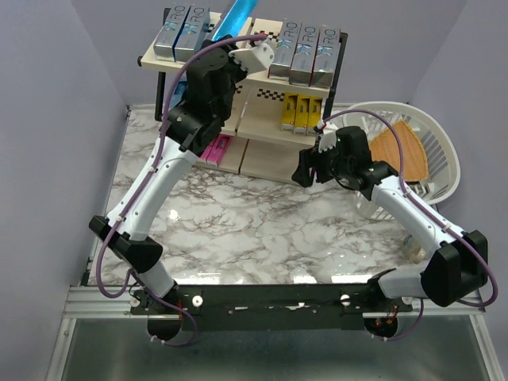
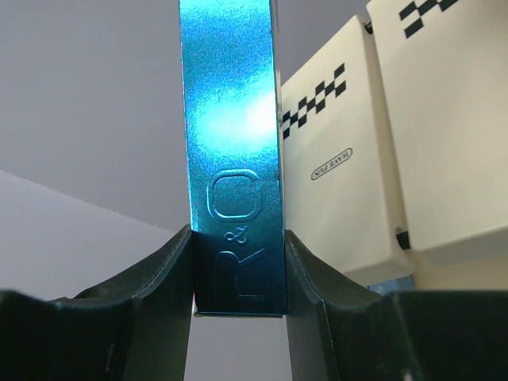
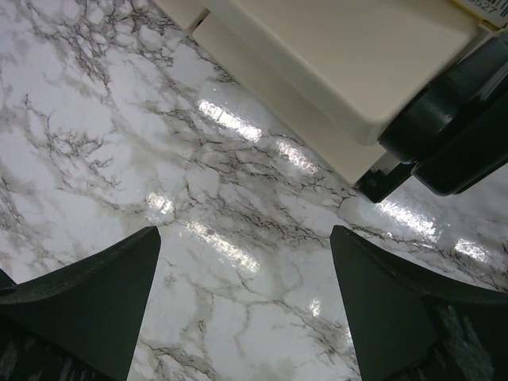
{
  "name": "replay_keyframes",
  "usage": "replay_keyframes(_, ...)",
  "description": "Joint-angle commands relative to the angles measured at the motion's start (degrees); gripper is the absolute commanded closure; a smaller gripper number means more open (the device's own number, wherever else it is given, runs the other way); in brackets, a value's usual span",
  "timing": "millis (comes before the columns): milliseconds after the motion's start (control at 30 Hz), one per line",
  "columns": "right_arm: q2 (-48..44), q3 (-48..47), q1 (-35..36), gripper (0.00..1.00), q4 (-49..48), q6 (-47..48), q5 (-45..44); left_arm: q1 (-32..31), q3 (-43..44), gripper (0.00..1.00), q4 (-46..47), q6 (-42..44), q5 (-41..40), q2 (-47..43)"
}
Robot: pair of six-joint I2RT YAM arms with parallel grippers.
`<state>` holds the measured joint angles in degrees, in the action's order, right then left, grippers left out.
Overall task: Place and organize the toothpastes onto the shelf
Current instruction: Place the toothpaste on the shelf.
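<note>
A shiny light blue toothpaste box [image 2: 234,159] stands upright between the fingers of my left gripper [image 2: 238,270], which is shut on its lower end. From above, that box [image 1: 236,16] is held at the top tier of the shelf [image 1: 262,119], between two groups of silver toothpastes [image 1: 184,36] [image 1: 305,54]. Yellow toothpastes [image 1: 298,111] stand on the middle tier and pink ones [image 1: 216,149] on the bottom left. My right gripper [image 1: 305,171] hangs open and empty over the marble in front of the shelf, its fingers [image 3: 87,294] wide apart.
A white plastic basket [image 1: 444,159] with a wedge-shaped wooden board [image 1: 401,151] sits at the right. The marble table [image 1: 254,230] runs from the shelf to the arm bases. The shelf's beige boards [image 2: 444,119] stand just right of the held box, and its lowest board [image 3: 349,55] lies ahead of my right gripper.
</note>
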<state>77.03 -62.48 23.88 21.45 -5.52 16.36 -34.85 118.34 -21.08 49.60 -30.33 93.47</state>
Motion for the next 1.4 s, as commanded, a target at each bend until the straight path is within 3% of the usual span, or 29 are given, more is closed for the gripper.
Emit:
replay_keyframes(0, -1.19, 0.95, -0.06, 0.04, -0.8, -0.11, -0.63, -2.32, 3.12, 0.75, 3.15, 5.67, -5.79, -0.48)
replay_keyframes(200, -1.45, 1.04, -0.06, 0.04, -0.62, 0.16, -0.98, -2.94, 0.22, 0.68, 4.47, 9.72, -10.01, 0.31)
replay_keyframes(500, -1.54, 1.3, -0.06, 0.04, -0.89, 0.07, -0.54, -3.03, -2.41, 0.59, 2.63, 10.34, -8.35, 1.01)
replay_keyframes(767, -2.41, 2.36, -0.06, 0.04, -0.89, -0.19, -0.63, -2.94, -2.68, 0.41, 1.39, 10.42, -7.99, 1.27)
replay_keyframes(1033, -3.21, 3.06, -0.06, 0.04, -0.89, -0.28, -0.8, -3.03, -2.59, 0.29, 0.34, 9.11, -6.85, 1.45)
replay_keyframes(1167, -3.38, 3.41, -0.06, 0.04, -0.89, -0.37, -0.8, -2.94, -0.23, 0.19, -1.41, 6.48, -4.84, 1.27)
replay_keyframes(1367, -3.29, 3.59, -0.06, 0.04, -0.97, -0.55, -0.63, -2.94, 0.92, 0.13, -2.74, 3.13, -1.58, 0.57)
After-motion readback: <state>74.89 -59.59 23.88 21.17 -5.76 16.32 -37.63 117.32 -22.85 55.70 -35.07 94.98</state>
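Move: The left hand already holds the blue toothpaste box by its near end. It is taken to the empty strip on the top shelf's left panel, whose middle lies about 6 cm ahead of this hand, level sideways and 4 cm below. The inner silver toothpaste stands about 5 cm to the strip's left, the outer one 9 cm to its left; the nearest right-panel toothpaste is roughly 12 cm right of the hand and 4 cm ahead. From the right hand, the strip is some 18 cm ahead, 22 cm left and 30 cm above. Still pinching the toothpaste near its front end, the left hand rolls it about 10 degrees, its left side rising, with a small counter-clockwise turn to bring it in line with the silver boxes, then lowers it about 2.5 cm onto the left panel of the top shelf. There it stops, spreads its fingers wide to let go of the box, and at the end begins to ease slightly to the right, the fingertips still near the box's front end. ##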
